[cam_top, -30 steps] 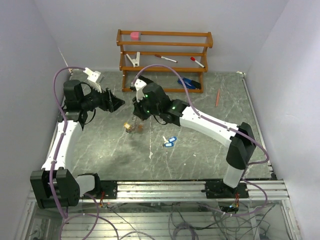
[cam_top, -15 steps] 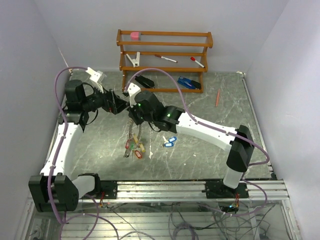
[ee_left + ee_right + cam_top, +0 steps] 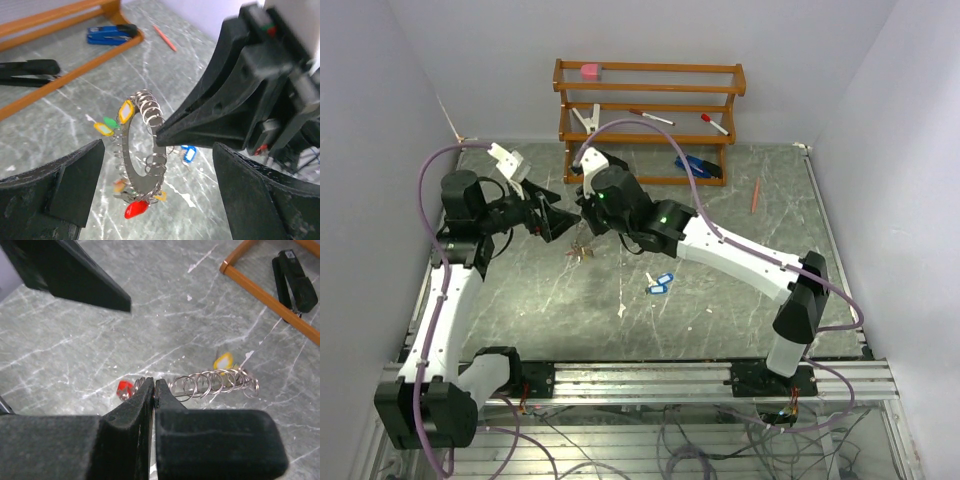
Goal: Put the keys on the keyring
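The keyring (image 3: pixel 136 161), a flat grey ring, hangs upright in the air, and my right gripper (image 3: pixel 154 388) is shut on its rim. Wire loops (image 3: pixel 216 382) sit along the ring, carrying keys with yellow (image 3: pixel 125 110), green (image 3: pixel 111 121) and red (image 3: pixel 133 209) tags. In the top view the bunch (image 3: pixel 582 249) dangles just under the right gripper (image 3: pixel 576 214). My left gripper (image 3: pixel 159 192) is open wide, with its fingers (image 3: pixel 67 186) either side of the ring and apart from it. It faces the right gripper from the left (image 3: pixel 548 214). Two blue-tagged keys (image 3: pixel 660 284) lie loose on the table.
A wooden rack (image 3: pixel 650 108) stands at the back with a pink block (image 3: pixel 590 71), markers and a clip. A black stapler (image 3: pixel 295 281) and a blue stapler (image 3: pixel 700 166) lie under it. An orange pen (image 3: pixel 756 195) lies at the right. A small white scrap (image 3: pixel 622 310) lies near the front.
The left gripper has opened wide and stands around the ring. The right gripper has lifted the ring, so the keys hang higher than half a second ago.
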You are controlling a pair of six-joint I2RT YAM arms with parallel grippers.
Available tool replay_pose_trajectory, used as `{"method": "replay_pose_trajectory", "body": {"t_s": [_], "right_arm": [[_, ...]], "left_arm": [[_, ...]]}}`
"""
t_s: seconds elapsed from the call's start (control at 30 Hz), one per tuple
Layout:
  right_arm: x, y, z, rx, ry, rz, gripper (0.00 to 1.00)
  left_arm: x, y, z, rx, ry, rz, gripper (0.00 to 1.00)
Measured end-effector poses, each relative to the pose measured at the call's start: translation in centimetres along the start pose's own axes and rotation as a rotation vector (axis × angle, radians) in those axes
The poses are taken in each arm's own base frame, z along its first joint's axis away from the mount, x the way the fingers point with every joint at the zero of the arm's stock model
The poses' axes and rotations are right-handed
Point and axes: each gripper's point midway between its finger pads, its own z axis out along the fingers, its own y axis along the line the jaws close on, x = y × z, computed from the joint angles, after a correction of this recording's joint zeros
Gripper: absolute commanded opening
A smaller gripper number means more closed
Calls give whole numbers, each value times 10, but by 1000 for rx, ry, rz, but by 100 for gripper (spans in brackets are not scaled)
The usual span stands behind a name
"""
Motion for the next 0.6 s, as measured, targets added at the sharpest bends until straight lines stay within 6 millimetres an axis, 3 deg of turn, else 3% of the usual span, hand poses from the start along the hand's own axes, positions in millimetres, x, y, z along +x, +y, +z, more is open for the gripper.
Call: {"method": "replay_pose_trajectory", "body": {"t_s": [0.17,0.37,0.6], "right_arm": [[-22,2,-9,-5,-35,20,0],[-47,7,-20,-26,-79,49,0],[-51,17,-25,-55,-84,55,0]], "left_arm": [[15,-6,6,100,46,-40,100],[12,-16,4,145,36,-21,100],[6,-29,10,197,18,-14,100]]}}
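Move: The keyring, hanging edge-up from the right hand's closed fingertips, has its middle about 7 cm to the right of the open left hand, 2 cm ahead and some 8 cm below. Those right fingertips are 7 cm to the right, 3 cm ahead and 4 cm down from the left hand; the blue keys on the table are 21 cm right, 8 cm back and 28 cm below it. From the right hand, the keyring's middle lies straight below by about 5 cm, 1 cm back. Upward by about 6 cm goes the right hand, lifting the keyring it still pinches towards the level of the left gripper, slowing to a stop with a slight roll. The left hand, fingers staying wide open, eases some 3 cm to the right and back towards the keyring, dipping briefly and coming up again as it turns about 10 degrees clockwise; no touch on the ring by its fingers can be seen. ##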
